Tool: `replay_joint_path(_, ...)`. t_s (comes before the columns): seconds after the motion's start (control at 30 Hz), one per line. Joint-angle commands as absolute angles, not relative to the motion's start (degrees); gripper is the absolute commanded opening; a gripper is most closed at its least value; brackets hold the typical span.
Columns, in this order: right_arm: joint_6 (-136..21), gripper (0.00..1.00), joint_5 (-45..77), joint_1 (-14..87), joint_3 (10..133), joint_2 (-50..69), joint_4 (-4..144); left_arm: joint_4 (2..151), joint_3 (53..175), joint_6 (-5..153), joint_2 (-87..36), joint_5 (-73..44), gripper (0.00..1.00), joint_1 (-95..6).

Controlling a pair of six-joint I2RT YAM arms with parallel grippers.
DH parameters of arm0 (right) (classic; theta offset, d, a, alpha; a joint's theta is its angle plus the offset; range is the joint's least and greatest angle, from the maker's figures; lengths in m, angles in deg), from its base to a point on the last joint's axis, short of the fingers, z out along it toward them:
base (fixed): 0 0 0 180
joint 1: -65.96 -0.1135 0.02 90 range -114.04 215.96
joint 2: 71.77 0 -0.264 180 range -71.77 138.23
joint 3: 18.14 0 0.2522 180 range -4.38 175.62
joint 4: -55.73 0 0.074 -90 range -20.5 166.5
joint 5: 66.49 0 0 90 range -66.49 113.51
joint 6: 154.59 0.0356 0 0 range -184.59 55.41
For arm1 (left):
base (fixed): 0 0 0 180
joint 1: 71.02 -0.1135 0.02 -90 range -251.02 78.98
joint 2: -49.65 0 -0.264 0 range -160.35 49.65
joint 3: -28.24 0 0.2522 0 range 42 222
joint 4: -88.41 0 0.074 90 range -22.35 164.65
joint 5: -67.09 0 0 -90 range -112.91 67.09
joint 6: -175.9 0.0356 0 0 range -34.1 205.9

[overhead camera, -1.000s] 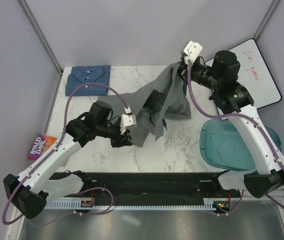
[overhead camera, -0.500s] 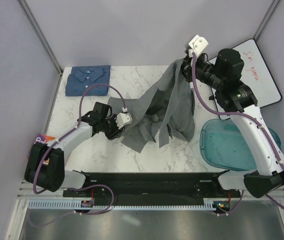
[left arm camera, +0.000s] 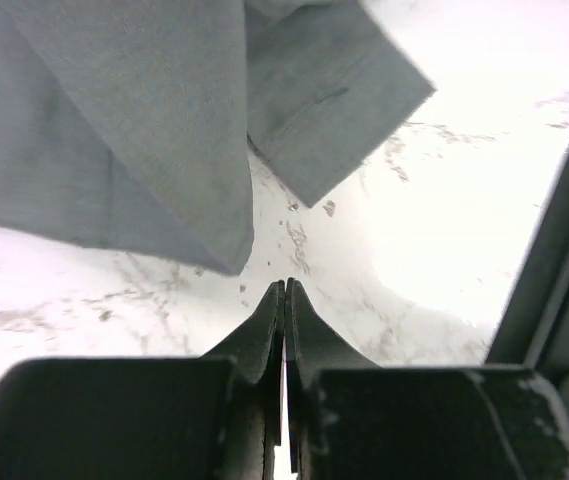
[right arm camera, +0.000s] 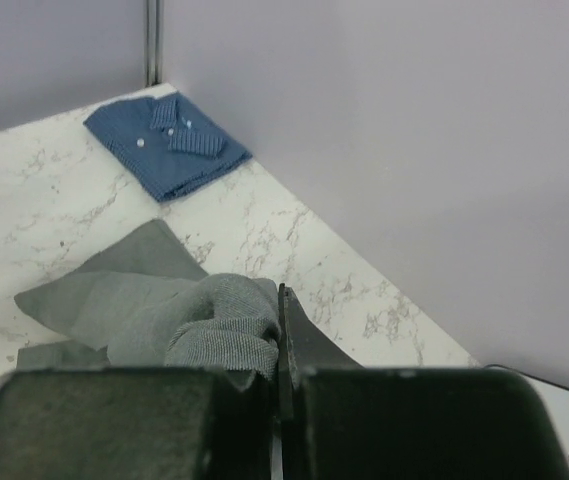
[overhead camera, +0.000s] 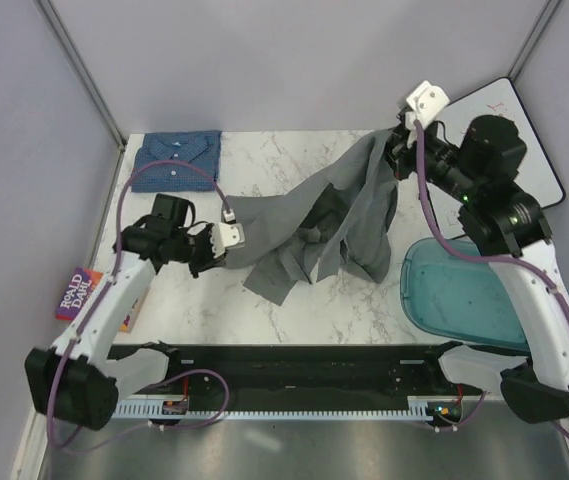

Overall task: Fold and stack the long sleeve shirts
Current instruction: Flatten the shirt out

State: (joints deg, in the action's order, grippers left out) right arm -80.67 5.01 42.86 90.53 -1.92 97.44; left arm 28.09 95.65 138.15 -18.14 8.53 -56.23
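Observation:
The grey long sleeve shirt (overhead camera: 324,215) hangs crumpled from my right gripper (overhead camera: 394,150), which is shut on a bunched fold of it above the table's back right. In the right wrist view that fold (right arm camera: 219,320) is wadded against the left finger of the right gripper (right arm camera: 281,300). The shirt's lower part trails on the marble toward the left. My left gripper (overhead camera: 226,254) sits low, just left of the shirt's edge. In its wrist view the left gripper (left arm camera: 285,285) is shut on nothing, with the grey cloth (left arm camera: 134,120) lying just ahead. The blue checked shirt (overhead camera: 176,160) (right arm camera: 169,145) lies folded at the back left corner.
A teal bin (overhead camera: 469,295) stands at the right, under the right arm. A whiteboard (overhead camera: 512,100) leans at the back right. A colourful paperback (overhead camera: 84,292) lies at the table's left edge. Grey walls close in the back and sides.
My left gripper has closed empty and drawn back to the left, off the shirt's edge. The right gripper has carried its grey fold further right, stretching the shirt.

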Motion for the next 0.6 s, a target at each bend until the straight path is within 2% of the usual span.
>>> replay_joint_path(0.0, -80.41, 0.0, 6.19, 42.75, 86.6, -10.59, 98.93, 5.75, 102.2, 150.24, -11.34, 16.74, 0.02, -56.78)
replay_joint_path(0.1, -80.5, 0.0, 5.41, 42.75, 81.15, -11.47, 99.12, 10.01, 102.73, 146.92, -15.11, 14.72, 0.03, -56.96)
replay_joint_path(0.17, -80.24, 0.0, 3.75, 42.84, 78.6, -11.39, 97.8, 16.61, 101.34, 139.65, -17.41, 13.4, 0.23, -56.96)
replay_joint_path(0.2, -79.54, 0.0, 3.39, 42.75, 78.32, -11.21, 97.54, 23.26, 100.54, 138.12, -17.76, 13.65, 0.41, -56.87)
replay_joint_path(0.23, -79.18, 0.0, 3.03, 42.75, 78.41, -11.04, 97.45, 26.72, 99.49, 136.02, -17.93, 13.57, 0.51, -56.87)
replay_joint_path(0.3, -78.83, 0.0, 2.59, 42.75, 78.67, -10.77, 97.62, 33.93, 96.5, 130.56, -19.33, 12.52, 0.64, -56.87)
replay_joint_path(0.47, -79.44, 0.0, 3.73, 42.67, 79.11, -11.12, 98.06, 36.51, 95.7, 132.12, -28.99, 15.76, 0.67, -56.43)
replay_joint_path(0.57, -79.62, 0.0, 4.0, 42.75, 79.46, -11.3, 98.32, 39.04, 92.81, 132.93, -30.59, 13.15, 0.68, -54.41)
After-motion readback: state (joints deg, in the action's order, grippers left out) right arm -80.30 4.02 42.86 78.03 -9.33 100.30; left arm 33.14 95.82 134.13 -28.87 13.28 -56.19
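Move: From the left hand, shut and empty, the grey shirt's near-left corner lies about 5 cm right, 2 cm ahead and 10 cm below; the loose sleeve end sits some 8 cm farther right and 4 cm nearer the base than that corner. The right hand grips the shirt high up: its spread part lies around 21 cm left, 2 cm ahead and 42 cm down, the near-left corner about 36 cm left and 6 cm back, the teal tub some 27 cm right and 12 cm back. Keep the right gripper shut on the shirt and flick the held cloth back about 5 cm, then lower it some 7 cm, easing slightly forward. Meanwhile lift the left gripper up and back, then turn down and forward about 10 cm towards the near-left corner, opening the fingers to roughly two thirds and swinging their tips back some 10 degrees. ##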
